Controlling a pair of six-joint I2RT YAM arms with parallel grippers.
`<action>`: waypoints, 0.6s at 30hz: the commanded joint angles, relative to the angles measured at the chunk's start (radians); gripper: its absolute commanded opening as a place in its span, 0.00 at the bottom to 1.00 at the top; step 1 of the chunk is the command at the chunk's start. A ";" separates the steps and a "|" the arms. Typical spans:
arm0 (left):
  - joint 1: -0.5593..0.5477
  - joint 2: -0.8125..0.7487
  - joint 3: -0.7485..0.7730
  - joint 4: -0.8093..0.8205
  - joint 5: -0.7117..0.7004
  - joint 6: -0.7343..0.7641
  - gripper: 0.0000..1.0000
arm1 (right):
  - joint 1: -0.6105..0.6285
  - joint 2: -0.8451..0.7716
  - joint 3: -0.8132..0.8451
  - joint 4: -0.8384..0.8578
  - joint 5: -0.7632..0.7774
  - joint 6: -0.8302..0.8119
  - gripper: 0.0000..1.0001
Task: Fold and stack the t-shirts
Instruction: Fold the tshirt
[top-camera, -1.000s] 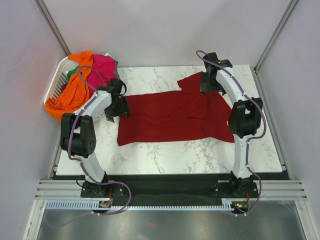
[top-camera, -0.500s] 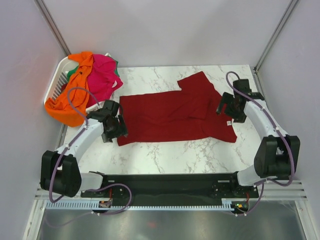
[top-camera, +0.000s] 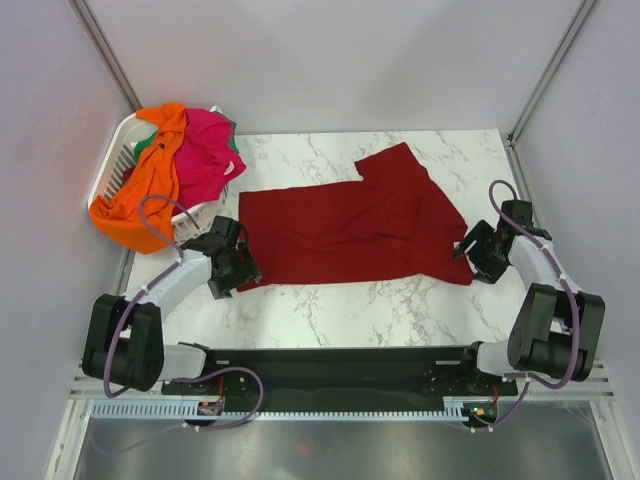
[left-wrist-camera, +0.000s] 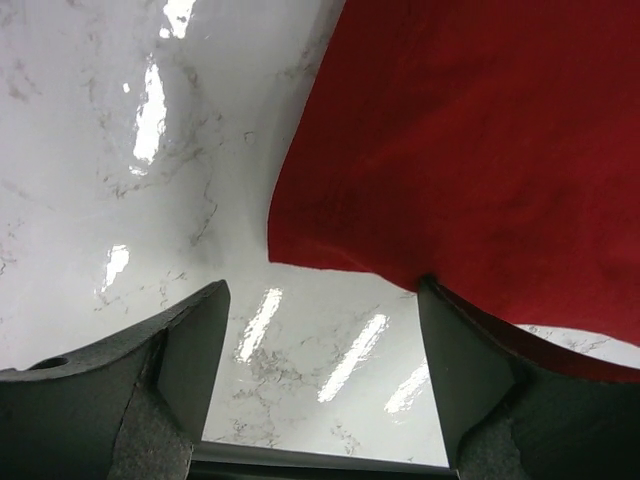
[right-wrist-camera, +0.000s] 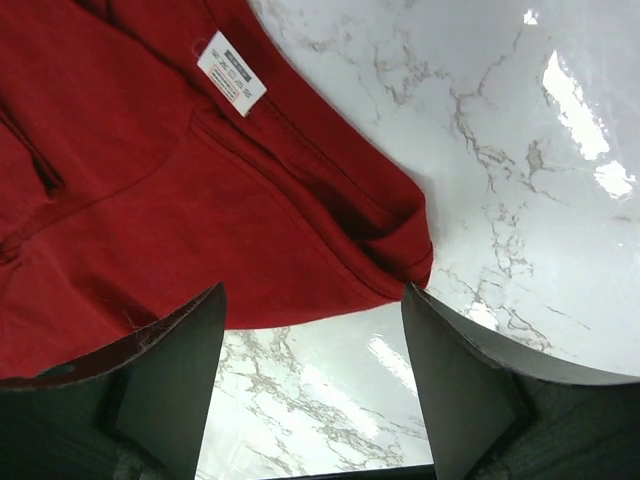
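Note:
A dark red t-shirt lies spread across the middle of the marble table, one part folded over at the back right. Its white neck label shows in the right wrist view. My left gripper is low at the shirt's near left corner, open, with only bare marble between its fingers. My right gripper is low at the shirt's near right corner, also open and holding nothing. Orange, hot pink and green t-shirts are heaped in the basket at the back left.
A white slatted laundry basket stands at the table's back left corner, shirts hanging over its rim. Pale enclosure walls stand on three sides. Bare marble lies between the shirt and the arm bases.
Both arms have swung down to the shirt's near corners. The right gripper moved from the back right to the right side; its jaws narrowed a little. The shirt lies still.

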 joint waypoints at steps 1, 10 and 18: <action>0.004 0.023 0.003 0.078 -0.001 -0.032 0.83 | -0.003 0.011 -0.022 0.065 -0.033 0.018 0.78; 0.002 0.031 -0.015 0.106 0.002 -0.034 0.82 | -0.005 -0.031 -0.127 0.106 -0.021 0.021 0.78; 0.004 0.008 -0.032 0.107 0.004 -0.028 0.81 | -0.006 0.081 -0.099 0.198 0.037 0.009 0.34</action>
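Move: The red t-shirt's near right corner lies about 5 cm below the right gripper, some 2 cm back and 2 cm to its right; the white label is roughly 8 cm ahead and 2 cm left of that gripper, and the table's near edge some 18 cm back. The t-shirt's near left corner is about 2 cm below the left gripper, 2 cm to its left and 1 cm ahead. Sink the open right gripper about 4 cm onto the t-shirt's near right corner, drawing back some 2 cm on the way down; then, easing slightly forward and still lowering, close the fingers so both tips pinch the corner. Hold the left gripper wide open over the near left corner, easing it only about 1 cm forward and down. ##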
